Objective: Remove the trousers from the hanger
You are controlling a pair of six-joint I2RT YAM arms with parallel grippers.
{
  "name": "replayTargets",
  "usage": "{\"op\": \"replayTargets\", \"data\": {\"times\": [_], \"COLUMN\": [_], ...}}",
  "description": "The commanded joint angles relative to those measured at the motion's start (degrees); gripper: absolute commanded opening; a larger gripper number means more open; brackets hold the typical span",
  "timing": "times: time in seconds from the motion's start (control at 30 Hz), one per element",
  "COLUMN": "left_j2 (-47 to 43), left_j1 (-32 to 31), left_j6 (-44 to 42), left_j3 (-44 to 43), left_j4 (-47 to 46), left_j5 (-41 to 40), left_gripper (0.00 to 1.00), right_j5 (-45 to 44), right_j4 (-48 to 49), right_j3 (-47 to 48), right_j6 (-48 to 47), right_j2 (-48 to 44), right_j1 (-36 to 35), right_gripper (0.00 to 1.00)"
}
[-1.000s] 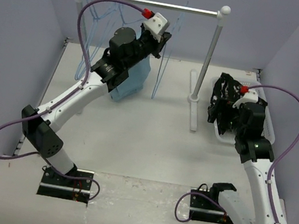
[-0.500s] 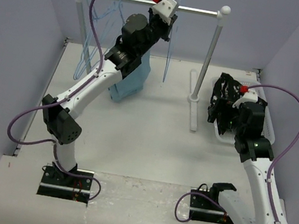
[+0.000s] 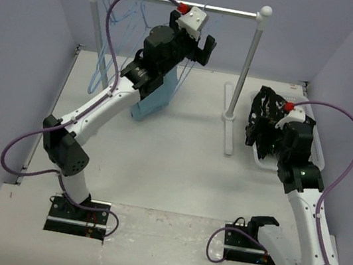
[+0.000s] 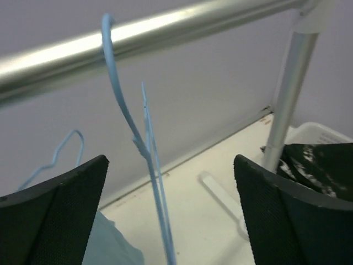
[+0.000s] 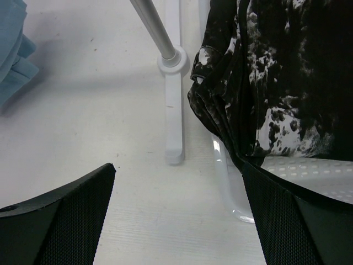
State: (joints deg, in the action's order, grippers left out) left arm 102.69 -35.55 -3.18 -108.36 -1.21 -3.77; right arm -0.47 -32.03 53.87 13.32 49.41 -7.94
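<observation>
The black, white-speckled trousers (image 3: pixel 262 112) lie bundled in a white basket (image 3: pixel 318 151) at the right, off any hanger. They fill the upper right of the right wrist view (image 5: pixel 276 83), draped over the basket rim (image 5: pixel 226 176). My right gripper (image 3: pixel 264 138) hovers open just beside them (image 5: pixel 179 221). A bare light-blue hanger (image 4: pixel 149 160) hangs by its hook from the metal rail (image 4: pixel 182 25). Its wire passes freely between the spread fingers of my left gripper (image 4: pixel 171 221), which is raised at the rail (image 3: pixel 194 41).
Several more blue hangers (image 3: pixel 102 47) hang at the rail's left end. A plain light-blue garment (image 3: pixel 155 99) hangs below my left arm. The rack's right post (image 3: pixel 246 63) and its floor foot (image 5: pixel 174 110) stand between the garment and the basket.
My left gripper has gone from shut to open, letting go of the hanger. The hanger was lifted above the rail and now hangs from it. The right arm has not moved.
</observation>
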Motion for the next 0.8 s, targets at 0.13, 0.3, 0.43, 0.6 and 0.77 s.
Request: {"op": "replayTargets", "data": {"times": [0.13,0.3,0.43,0.6,0.77], "left_j2": [-18.11,-29.29,-41.24,-50.3,-54.88], "left_j1": [-6.45,-8.92,-9.1,-9.1,-9.1], "left_j6": [2.65,8.18,15.03,19.34,25.4], "left_j3": [14.47,27.21,39.16,47.09,52.09], "left_j4": [0.07,3.21,9.47,15.43,22.39], "left_j5": [-4.13,-9.31,-13.37,-12.31,-15.3], "left_gripper": [1.0,1.0,1.0,1.0,1.0], "right_j5": [1.87,0.56,0.56,-2.77,-2.78], "right_j4": [0.92,-0.05,1.35,2.5,3.38], "right_j3": [-0.6,-0.43,-2.45,-4.91,-9.04], "right_j6": [1.53,3.99,5.4,8.91,12.25], "right_j2": [-3.88,-5.55,-7.92,-10.64,-13.37], "right_j1": [-0.05,0.03,-0.05,-0.05,-0.05], "right_gripper": [0.99,0.99,0.99,0.99,0.99]}}
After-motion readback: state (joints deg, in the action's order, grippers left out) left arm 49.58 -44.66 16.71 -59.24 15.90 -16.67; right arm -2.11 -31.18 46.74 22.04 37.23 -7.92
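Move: Around the neck of the empty hanger, already hooked on the rail, the left hand's fingers stand parted; the hanger's middle is about 3 cm ahead and 8 below. The blue trousers hang some 12 cm to the left, 2 cm nearer the base and 20 below; the rail's middle is about 4 ahead, 8 left and 6 above. From the right hand the blue trousers are roughly 17 cm ahead and 40 left, near its height. Backing off the empty hanger, the left hand spreads its fingers the last bit and pulls straight back about 15 cm, then curves left and down, ending some 20 cm back, on the near side of the blue trousers, while the wrist tips down about 20 degrees. The right hand, open, eases back about 3 cm with a small rise and dip. ##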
